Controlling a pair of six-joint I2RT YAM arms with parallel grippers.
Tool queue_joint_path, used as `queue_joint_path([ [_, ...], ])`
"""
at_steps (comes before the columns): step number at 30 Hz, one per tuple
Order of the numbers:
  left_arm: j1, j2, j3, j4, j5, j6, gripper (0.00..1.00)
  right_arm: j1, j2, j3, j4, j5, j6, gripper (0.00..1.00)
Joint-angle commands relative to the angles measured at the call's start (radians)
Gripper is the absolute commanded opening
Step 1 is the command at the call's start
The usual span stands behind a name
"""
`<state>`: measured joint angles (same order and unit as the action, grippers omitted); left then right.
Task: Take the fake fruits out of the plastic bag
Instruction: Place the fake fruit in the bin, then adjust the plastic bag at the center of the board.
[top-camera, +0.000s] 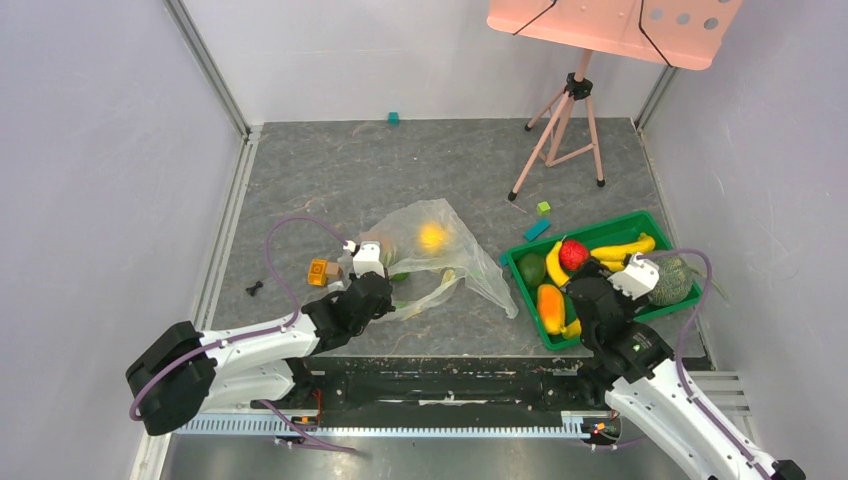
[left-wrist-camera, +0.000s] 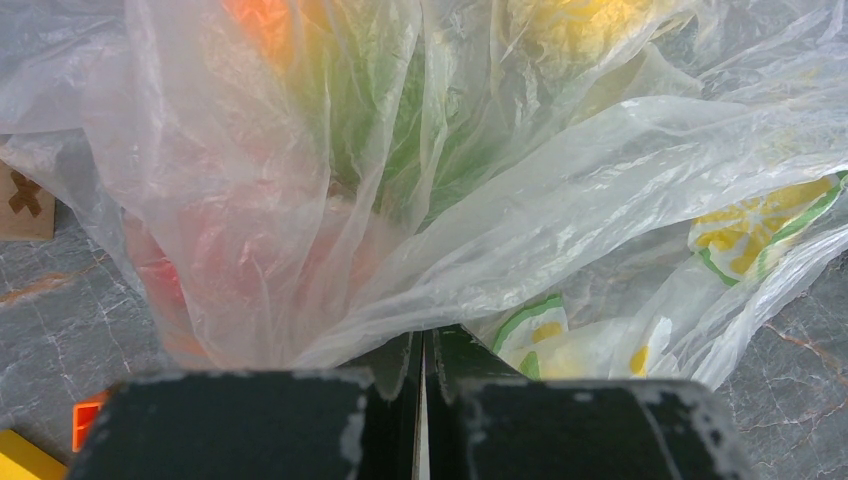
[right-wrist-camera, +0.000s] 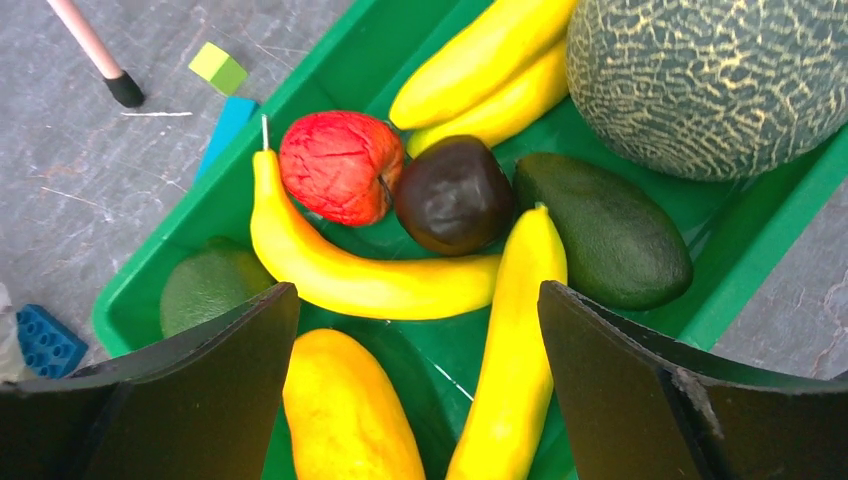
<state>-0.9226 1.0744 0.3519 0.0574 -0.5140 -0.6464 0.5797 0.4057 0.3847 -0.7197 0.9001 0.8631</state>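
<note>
The transparent plastic bag (top-camera: 445, 262) lies crumpled at mid-table. A yellow fruit (top-camera: 432, 237) shows through it. My left gripper (top-camera: 392, 288) is shut on a gathered fold at the bag's near edge. In the left wrist view the bag (left-wrist-camera: 520, 200) fills the frame above my shut left gripper (left-wrist-camera: 424, 340), with film pinched between the jaws. Blurred orange (left-wrist-camera: 265, 20), yellow (left-wrist-camera: 570, 25), green (left-wrist-camera: 400, 150) and red (left-wrist-camera: 200, 260) fruits lie inside. My right gripper (top-camera: 572, 302) is open and empty over the green tray (top-camera: 590, 232). In the right wrist view it (right-wrist-camera: 415, 300) hangs above bananas (right-wrist-camera: 350, 275).
The tray (right-wrist-camera: 330, 90) holds bananas, a red fruit (right-wrist-camera: 338, 165), a dark fruit (right-wrist-camera: 452, 195), an avocado (right-wrist-camera: 605, 230), a melon (right-wrist-camera: 700, 80) and an orange-yellow piece (right-wrist-camera: 345, 410). Toy blocks (top-camera: 318, 271) lie left of the bag. A tripod (top-camera: 560, 130) stands at the back.
</note>
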Motion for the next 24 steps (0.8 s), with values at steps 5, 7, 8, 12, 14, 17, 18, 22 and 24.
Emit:
queue_joint_path([
  [5, -0.002, -0.012, 0.012, 0.028, -0.017, -0.005, 0.02, -0.001, 0.081, 0.082, 0.263, -0.173, -0.274, 0.88],
  [7, -0.002, -0.017, 0.012, 0.027, -0.021, -0.003, 0.02, 0.001, 0.148, 0.090, 0.332, -0.274, -0.315, 0.85],
  [8, -0.002, -0.018, 0.011, 0.026, -0.021, -0.002, 0.02, 0.001, 0.187, 0.091, 0.371, -0.336, -0.331, 0.84],
  [12, -0.002, -0.021, 0.012, 0.025, -0.018, 0.009, 0.02, 0.065, 0.298, 0.084, 0.515, -0.474, -0.349, 0.78],
  [14, -0.002, -0.023, 0.009, 0.025, -0.015, 0.012, 0.03, 0.168, 0.342, 0.099, 0.564, -0.449, -0.363, 0.74],
  [17, -0.001, -0.023, 0.004, 0.037, -0.014, 0.017, 0.02, 0.318, 0.435, 0.159, 0.604, -0.436, -0.425, 0.69],
  [18, 0.000, -0.023, 0.004, 0.042, -0.012, 0.018, 0.02, 0.350, 0.465, 0.180, 0.615, -0.450, -0.442, 0.67],
  [22, -0.001, -0.018, 0.005, 0.044, -0.015, 0.017, 0.02, 0.433, 0.521, 0.199, 0.711, -0.557, -0.506, 0.60],
  [24, 0.000, -0.018, 0.004, 0.043, -0.018, 0.013, 0.02, 0.447, 0.540, 0.196, 0.792, -0.629, -0.524, 0.58],
])
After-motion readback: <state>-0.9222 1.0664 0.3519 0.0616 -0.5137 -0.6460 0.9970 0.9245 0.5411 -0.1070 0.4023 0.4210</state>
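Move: About 44 cm to the right hand's left, some 12 cm ahead and 7 cm below, a green fruit shows in the mouth of the plastic bag. The bag's loose flap reaches towards the bin, ending roughly 18 cm left and 3 cm ahead of this hand; the papaya in the bin is about 9 cm left and 4 cm ahead, both some 8 cm lower. From the left hand the green fruit is roughly 8 cm ahead and 3 cm right, about level. Leaving the bin with empty fingers, the right hand edges up and forward a few centimetres, then swings about 24 cm left to the near right side of the bag, turning some 60 degrees counter-clockwise, dipping and rising slightly on the way. Its fingers close partway, by about a third, and push the bag's loose flap along leftward. The left hand stays shut on the bag's edge, holding it. ##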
